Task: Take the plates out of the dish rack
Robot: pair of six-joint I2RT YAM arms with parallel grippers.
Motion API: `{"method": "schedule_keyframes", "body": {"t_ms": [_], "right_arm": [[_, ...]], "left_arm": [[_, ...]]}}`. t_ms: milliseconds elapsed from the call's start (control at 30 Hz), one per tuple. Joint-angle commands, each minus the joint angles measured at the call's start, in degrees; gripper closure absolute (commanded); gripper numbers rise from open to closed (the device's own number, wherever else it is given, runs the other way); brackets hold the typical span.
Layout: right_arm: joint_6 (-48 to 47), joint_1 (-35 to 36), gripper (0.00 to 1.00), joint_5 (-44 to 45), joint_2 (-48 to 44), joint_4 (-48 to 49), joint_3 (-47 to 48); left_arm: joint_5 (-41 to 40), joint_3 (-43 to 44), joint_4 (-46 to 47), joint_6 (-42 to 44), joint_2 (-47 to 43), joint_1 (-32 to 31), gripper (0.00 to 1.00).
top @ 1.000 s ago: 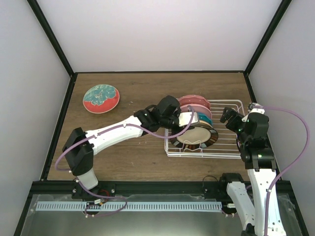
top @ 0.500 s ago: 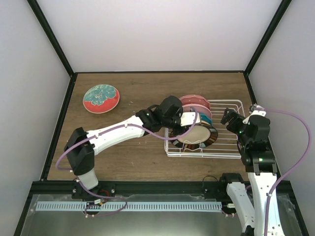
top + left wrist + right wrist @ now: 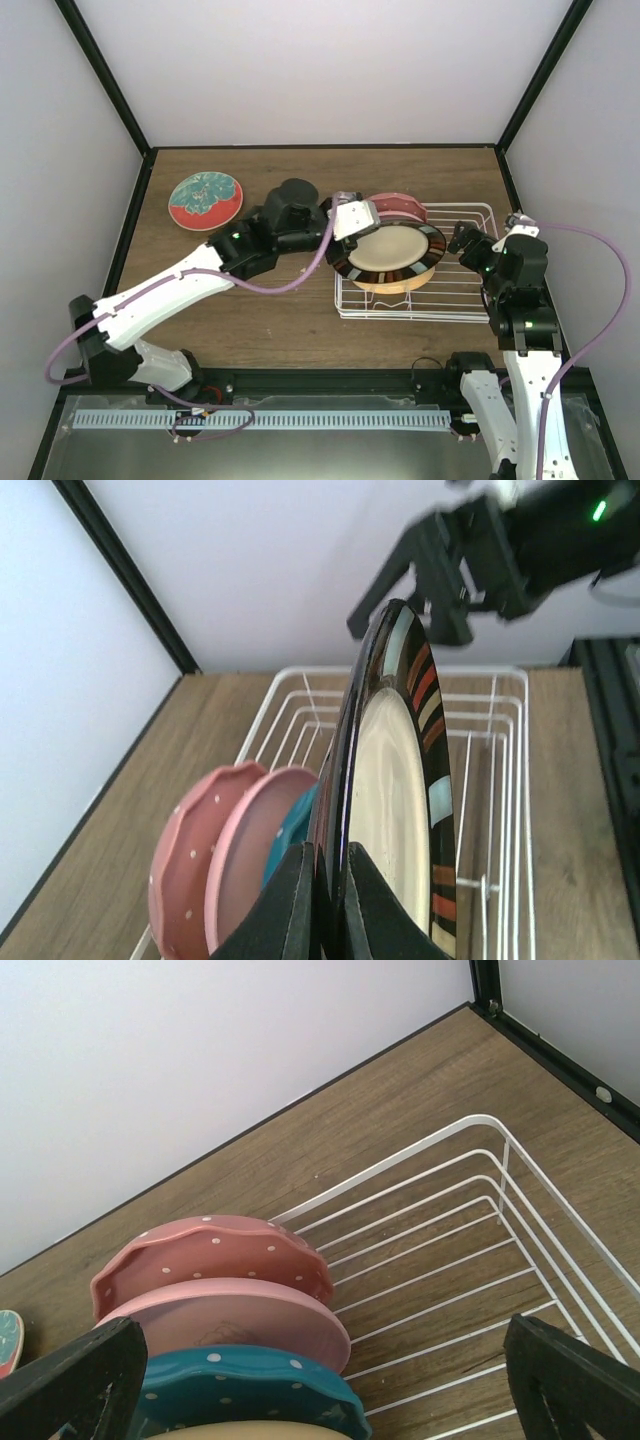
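Observation:
My left gripper (image 3: 346, 240) is shut on the left rim of the dark-rimmed plate (image 3: 390, 250) with the cream centre, held tilted above the white wire dish rack (image 3: 465, 300). In the left wrist view both fingers (image 3: 293, 905) pinch that plate's (image 3: 395, 780) edge. Four plates stand in the rack: a dotted pink one (image 3: 210, 1250), a plain pink one (image 3: 240, 1315), a dotted teal one (image 3: 240, 1380) and a pale yellow one. The red plate with teal pattern (image 3: 205, 200) lies flat on the table at the far left. My right gripper (image 3: 465, 238) hovers open over the rack's right end, holding nothing.
The brown wooden table (image 3: 280, 310) is bounded by black frame rails and white walls. The rack's right half (image 3: 470, 1250) holds only bare wires. My right arm (image 3: 520, 300) stands close beside the rack's right edge.
My left gripper closed on the dark-rimmed plate, then lifted it up out of the rack and tilted it flatter; the left arm swung back to the left. The right arm hardly moved.

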Motion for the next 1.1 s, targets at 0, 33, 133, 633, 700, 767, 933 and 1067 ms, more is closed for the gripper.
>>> {"method": "schedule_keyframes", "body": {"t_ms": [0, 33, 133, 633, 700, 767, 933, 1067], "right_arm": [[0.73, 0.60, 0.00, -1.05, 0.23, 1.40, -0.90], [0.80, 0.62, 0.00, -1.24, 0.39, 1.57, -0.95], [0.86, 0.58, 0.00, -1.39, 0.84, 1.86, -1.01], [2.31, 0.60, 0.00, -4.09, 3.85, 4.98, -1.39], [2.38, 0.60, 0.00, -4.42, 4.34, 5.47, -1.54], [2.07, 0.60, 0.00, -4.10, 4.67, 5.65, -1.31], [0.97, 0.60, 0.00, -3.03, 5.20, 5.39, -0.41], [1.36, 0.60, 0.00, -3.36, 5.26, 5.14, -0.36]], "left_arm": [[0.85, 2.25, 9.89, -5.87, -4.84, 0.88, 0.96], [0.58, 2.80, 9.82, -6.93, -5.33, 1.44, 0.96], [0.02, 4.64, 9.89, -10.98, -6.79, 5.52, 0.96], [10.46, 2.47, 4.42, -33.90, -9.61, 51.98, 0.96], [13.53, -1.48, 4.80, -41.03, -7.61, 61.04, 0.96], [16.20, -4.42, 5.89, -46.05, -5.14, 66.84, 0.96], [20.23, -11.09, 12.93, -56.31, -0.04, 74.97, 0.96], [20.24, -14.83, 18.52, -63.22, 3.30, 76.03, 0.96]]}}
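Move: Out ahead and far to the left of the left hand, which already holds the dark striped-rim plate by its edge, lies the red flower plate, flat on the table: about 34 cm forward, 40 cm left and 34 cm below. The yellow plate in the rack is roughly 8 cm ahead, 10 cm right and 23 cm lower; the dish rack's middle some 13 cm ahead, 18 cm right. From the right hand, the flower plate is about 33 cm ahead, 67 cm left and 28 cm down. Swinging away from the rack in a wide arc, the left hand carries the striped-rim plate about 48 cm left and 22 cm forward to the red flower plate, rising some 8 cm first and then dropping about 20 cm at the end. The wrist turns roughly 80 degrees counter-clockwise until the fingers point forward and down, keeping their pinch on the rim. The open right hand eases a couple of centimetres forward. ##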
